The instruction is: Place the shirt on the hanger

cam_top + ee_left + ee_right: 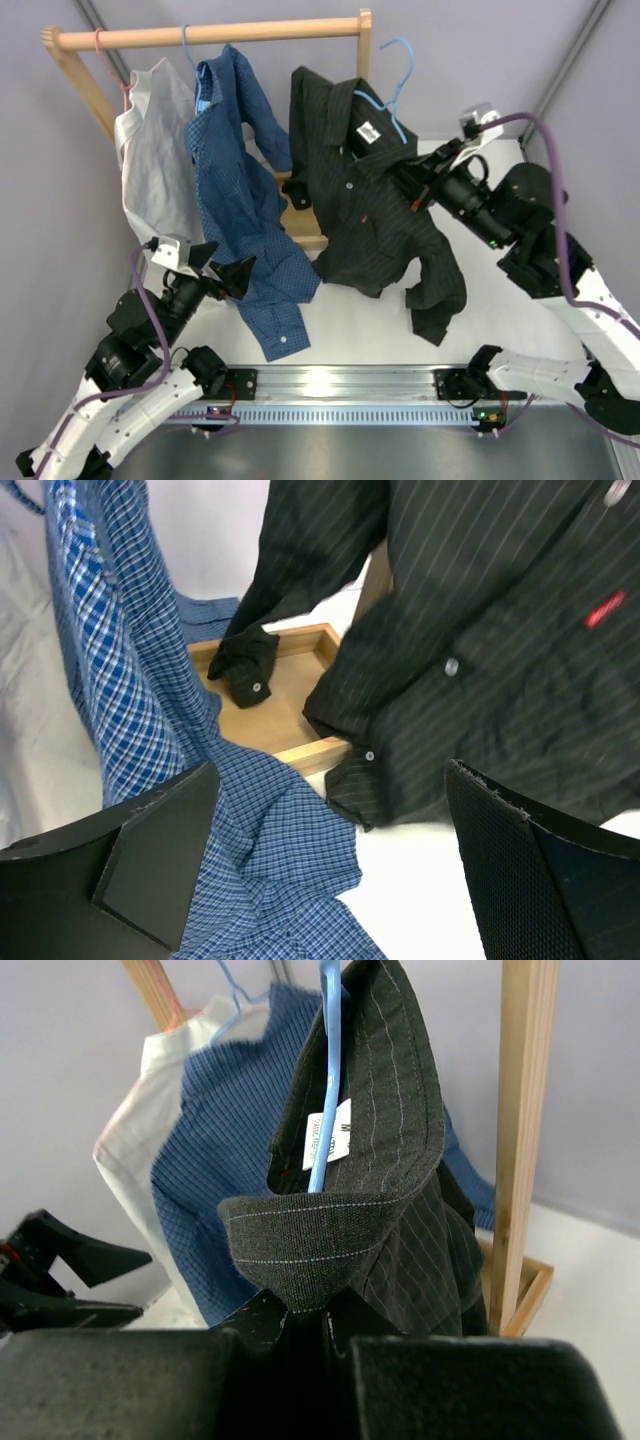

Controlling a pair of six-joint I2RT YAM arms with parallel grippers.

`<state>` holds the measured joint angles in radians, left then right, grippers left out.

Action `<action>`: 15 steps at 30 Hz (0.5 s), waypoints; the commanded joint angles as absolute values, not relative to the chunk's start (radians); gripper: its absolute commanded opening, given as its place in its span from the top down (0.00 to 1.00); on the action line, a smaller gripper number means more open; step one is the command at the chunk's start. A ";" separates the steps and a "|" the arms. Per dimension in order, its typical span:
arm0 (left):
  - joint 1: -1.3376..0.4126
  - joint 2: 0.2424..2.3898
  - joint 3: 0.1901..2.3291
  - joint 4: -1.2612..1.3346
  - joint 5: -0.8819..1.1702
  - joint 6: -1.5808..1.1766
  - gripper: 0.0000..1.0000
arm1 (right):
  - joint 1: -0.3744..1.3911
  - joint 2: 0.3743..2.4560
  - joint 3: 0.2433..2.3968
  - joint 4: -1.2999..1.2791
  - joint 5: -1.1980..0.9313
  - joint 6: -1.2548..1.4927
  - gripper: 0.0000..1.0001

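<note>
The black pinstriped shirt (375, 215) hangs in the air in front of the rack's right end, one sleeve trailing down. The light-blue wire hanger (396, 72) sits in its collar, its hook rising just right of the rack's post. In the right wrist view the hanger (328, 1080) runs down behind the collar of the shirt (330, 1230). My right gripper (415, 185) is shut on the shirt's cloth just below the collar (305, 1330). My left gripper (225, 268) is open, low on the left, with only the table and the blue shirt's hem between its fingers (150, 870).
A wooden rack (210, 35) holds a pale grey shirt (150, 170) on a pink hanger and a blue patterned shirt (240, 200). The rack's wooden base tray (290, 715) lies under the black shirt's cuff. The blue shirt (150, 700) hangs in front of my left gripper.
</note>
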<state>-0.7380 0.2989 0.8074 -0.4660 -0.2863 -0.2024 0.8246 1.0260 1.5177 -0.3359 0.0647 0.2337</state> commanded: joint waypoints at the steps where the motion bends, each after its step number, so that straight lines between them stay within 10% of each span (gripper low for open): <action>1: -0.733 0.293 0.793 -0.420 -0.342 -0.187 0.02 | 0.868 0.992 1.425 -0.111 0.123 0.287 1.00; 15: -0.351 0.301 0.750 -0.336 -0.218 -0.221 0.02 | 0.999 1.385 1.826 -0.300 0.557 0.330 1.00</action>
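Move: The right hand holds the dark shirt at its collar, with the blue hanger in it. The free stretch of rail near the rack's right end lies about 16 cm ahead, 10 cm to the left and some 12 cm above this hand. The rack's right post stands roughly 17 cm ahead and 8 cm left, the hanging blue shirt about 10 cm ahead and 28 cm left. From the empty left hand, that stretch of rail is some 21 cm ahead, 17 cm right and 28 cm up. Keeping its pinch on the collar and hanger, the right hand carries both left and forward, about 7 cm and 5 cm, towards the right end of the rail, sinking at first and then climbing back about halfway while it tips slightly down and turns some 10 degrees clockwise. The left hand, fingers still wide open and empty, swings about 5 cm left and a little forward towards the hanging white shirt, away from the dark one, turning some 15 degrees counter-clockwise. ##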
